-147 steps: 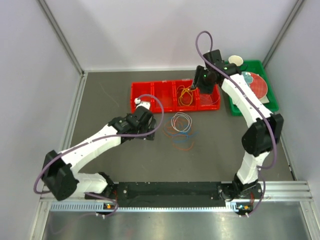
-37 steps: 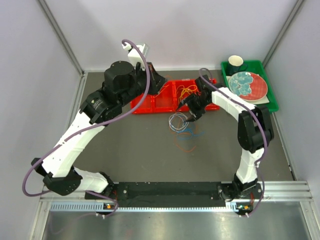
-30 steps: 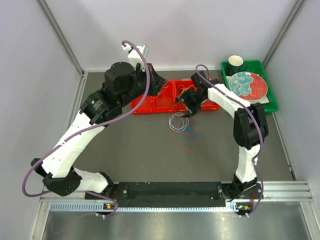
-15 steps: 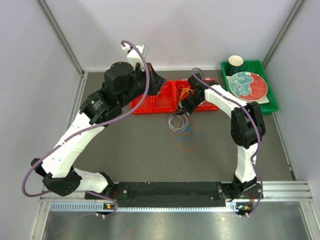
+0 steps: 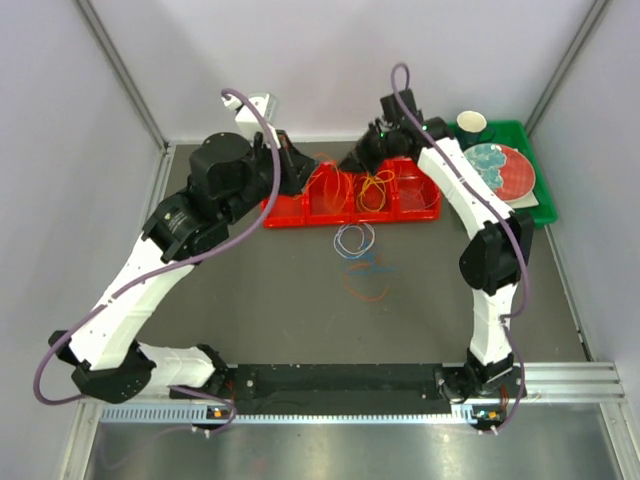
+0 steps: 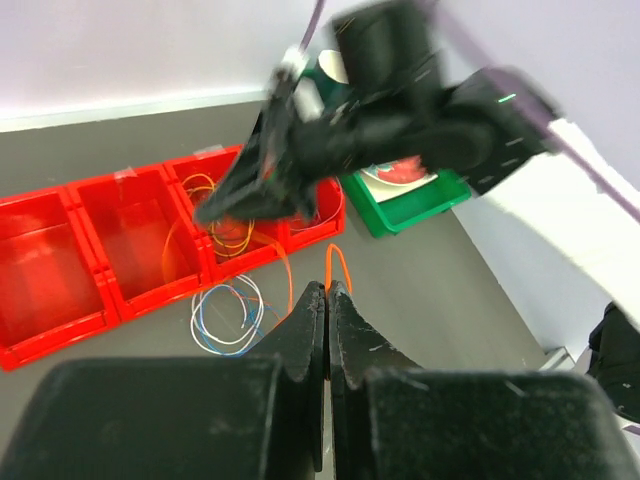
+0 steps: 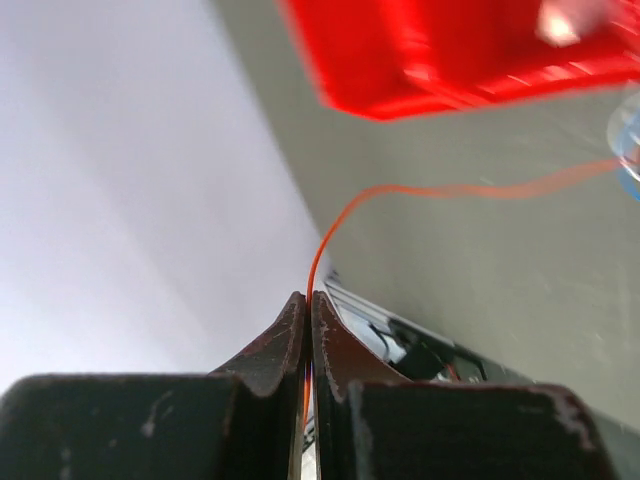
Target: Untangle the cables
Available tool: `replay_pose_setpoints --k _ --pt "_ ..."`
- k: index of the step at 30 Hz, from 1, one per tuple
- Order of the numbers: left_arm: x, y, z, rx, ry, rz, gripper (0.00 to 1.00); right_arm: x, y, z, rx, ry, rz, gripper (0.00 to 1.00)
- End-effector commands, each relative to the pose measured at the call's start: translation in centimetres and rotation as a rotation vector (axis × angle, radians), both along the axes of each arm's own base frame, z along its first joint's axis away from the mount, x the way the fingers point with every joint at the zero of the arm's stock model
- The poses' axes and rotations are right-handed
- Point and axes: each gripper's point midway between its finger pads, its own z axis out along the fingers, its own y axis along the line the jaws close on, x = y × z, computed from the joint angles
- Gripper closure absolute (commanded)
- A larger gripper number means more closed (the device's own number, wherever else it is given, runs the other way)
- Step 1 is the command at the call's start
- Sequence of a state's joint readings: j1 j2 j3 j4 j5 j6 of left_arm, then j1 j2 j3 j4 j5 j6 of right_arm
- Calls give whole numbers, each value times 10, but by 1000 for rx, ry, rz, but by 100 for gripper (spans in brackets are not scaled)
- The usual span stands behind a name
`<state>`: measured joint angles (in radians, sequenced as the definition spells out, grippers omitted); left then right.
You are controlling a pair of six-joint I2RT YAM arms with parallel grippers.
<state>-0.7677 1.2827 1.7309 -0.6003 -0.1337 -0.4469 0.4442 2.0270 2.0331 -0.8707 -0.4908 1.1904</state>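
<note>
My left gripper (image 6: 327,288) is shut on a thin orange cable (image 6: 333,262) that rises from its tips; one strand curves off toward the blurred right gripper (image 6: 222,207). My right gripper (image 7: 308,297) is shut on an orange cable (image 7: 330,228) that trails down toward the table. From above, both grippers, the left (image 5: 303,172) and the right (image 5: 352,162), hang over the red bins (image 5: 285,207) with the orange cable (image 5: 340,192) between them. White and blue cable loops (image 5: 354,239) lie on the table, with reddish strands (image 5: 366,287) just in front of them.
One red bin compartment holds yellow-orange cables (image 5: 376,187). A green tray (image 5: 520,135) at the back right carries a plate (image 5: 495,167) and a dark cup (image 5: 471,124). Walls close in the table at the back and on both sides.
The right gripper shut on an orange cable at the pile and rose back over the red bins, pulling it up. The left arm shut its gripper and rose high.
</note>
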Motion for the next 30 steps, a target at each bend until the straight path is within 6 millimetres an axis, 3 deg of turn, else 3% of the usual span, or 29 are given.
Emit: replay_pose_setpoints --k 1,3,11,17,20,23,24,26,30 --pt "-8 19 5 -26 -18 49 100 1 6 100 98 -280 50 100" --pt "-10 22 5 -31 -20 57 100 -1 7 146 164 -421 60 100" --pt "-5 29 -17 3 6 108 100 -33 6 286 415 -848 147 100" --pt "6 34 -51 56 63 175 100 -73 -2 361 568 -1054 217 100" --pt "10 33 -71 82 96 192 100 -90 -9 382 599 -1124 229 100" --pt "12 30 -96 130 149 191 46 -104 -14 392 608 -1158 242 100" --pt "12 29 -102 137 168 193 16 -107 -15 395 617 -1176 252 100" --pt "13 25 -113 155 201 185 1 -115 -17 401 629 -1187 261 100" --pt "12 16 -113 138 199 143 1 -122 -19 406 638 -1207 274 100"
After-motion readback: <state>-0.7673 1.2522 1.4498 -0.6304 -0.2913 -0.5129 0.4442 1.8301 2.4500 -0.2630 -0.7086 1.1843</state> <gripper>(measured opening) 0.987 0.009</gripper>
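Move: Both shut grippers already pinch the orange cable, so it lies right at each hand's fingertips. From the right hand, the yellow cable in the red tray is about 9 cm ahead and 8 cm right, the white coil 2 cm back and 3 cm right, and the blue cable 6 cm back and 7 cm right, all some 23 cm below. The white coil is roughly 11 cm ahead of the left hand, 10 cm to its right and 44 cm below. The right hand keeps its pinch on the orange cable and hauls it fast and nearly straight up, away from the white coil and blue cable, about 37 cm, easing back some 8 cm late on as the wrist swings the fingers from pointing down to pointing up. The left hand first shifts a little back and left with the cable still pinched, then sinks some 12 cm towards the white coil, tipping slightly down, and on the way opens wide and lets go of the orange cable. ##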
